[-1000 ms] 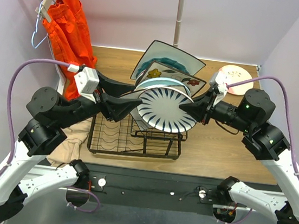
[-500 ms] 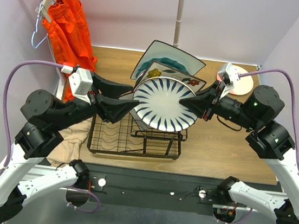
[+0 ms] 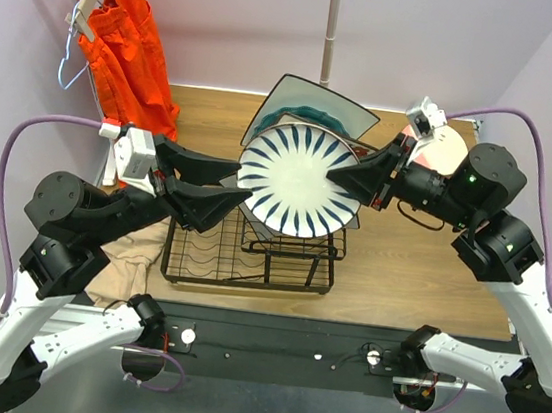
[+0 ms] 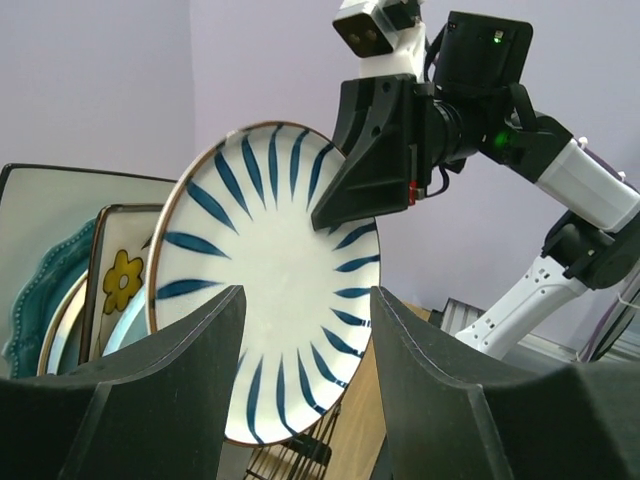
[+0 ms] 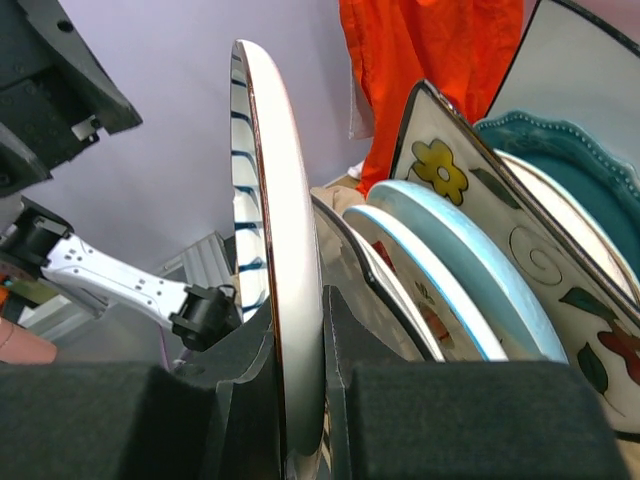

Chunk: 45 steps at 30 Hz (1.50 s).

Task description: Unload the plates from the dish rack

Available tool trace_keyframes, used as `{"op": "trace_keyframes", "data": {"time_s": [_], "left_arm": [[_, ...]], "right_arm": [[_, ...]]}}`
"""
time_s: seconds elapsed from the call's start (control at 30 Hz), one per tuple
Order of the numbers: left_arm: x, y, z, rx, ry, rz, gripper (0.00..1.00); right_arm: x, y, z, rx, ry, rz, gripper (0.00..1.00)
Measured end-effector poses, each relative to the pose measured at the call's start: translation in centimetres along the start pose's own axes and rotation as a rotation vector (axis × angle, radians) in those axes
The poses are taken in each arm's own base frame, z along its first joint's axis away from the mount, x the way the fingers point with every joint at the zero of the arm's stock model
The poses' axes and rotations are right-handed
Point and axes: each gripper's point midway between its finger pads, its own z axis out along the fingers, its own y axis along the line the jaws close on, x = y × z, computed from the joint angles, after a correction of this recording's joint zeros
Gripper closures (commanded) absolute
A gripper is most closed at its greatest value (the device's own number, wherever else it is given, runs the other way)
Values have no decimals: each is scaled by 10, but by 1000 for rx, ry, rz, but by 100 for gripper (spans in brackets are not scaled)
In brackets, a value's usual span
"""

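A round white plate with blue radial stripes point(image 3: 299, 181) hangs tilted above the black wire dish rack point(image 3: 250, 256). My right gripper point(image 3: 345, 180) is shut on its right rim; the right wrist view shows the plate's edge point(image 5: 285, 250) clamped between the jaws of the right gripper point(image 5: 300, 320). At the plate's left rim my left gripper point(image 3: 241, 184) is open and holds nothing. In the left wrist view the striped plate point(image 4: 270, 280) lies beyond the left gripper point(image 4: 305, 295). More plates stand in the rack: a blue-rimmed one point(image 5: 450, 260), a flower-print square one point(image 5: 520, 240) and a teal scalloped one point(image 5: 560, 150).
An orange garment point(image 3: 130, 43) hangs on a rail at the back left. A beige cloth point(image 3: 135, 250) lies left of the rack. A pinkish round plate point(image 3: 449, 152) lies on the wooden table point(image 3: 409, 273) at the back right. A pole point(image 3: 331, 32) stands behind the rack.
The right gripper has lifted the striped plate up and back from the rack, turning its face more upward. The left arm has barely moved, still open.
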Motion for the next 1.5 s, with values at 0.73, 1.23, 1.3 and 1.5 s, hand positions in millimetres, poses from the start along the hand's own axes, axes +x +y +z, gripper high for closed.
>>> {"op": "trace_keyframes", "data": {"time_s": [0.73,1.23,1.3,1.5], "left_arm": [[-10,-15,-9,52,-30,-17,38],[-14,-16,-10,53,-32,-16,38],[-13,-16,-11,53,-30,-17,38],[-17,-20,-16,56,-43,-18,38]], "right_arm": [[-103,-10,24,119,-227,146,99],[-187,-77,36,384,-537,325,99],[-197,-92,27,413,-586,364,99],[-234,-206,-54,609,-824,491,99]]}}
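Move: The right hand already holds the striped plate clear of the rack; the pink plate, on the table, lies some 30 cm ahead, 26 to its right and 35 below. The square cream plate in the rack is about 6 cm left, 2 ahead and 12 below, the flowered plate 11 ahead, 1 left and 10 below. From the left hand the pink plate is roughly 36 ahead, 38 right and 39 below. The right hand lifts the pinched striped plate, then swings it about 20 cm forward and right, turning clockwise. ##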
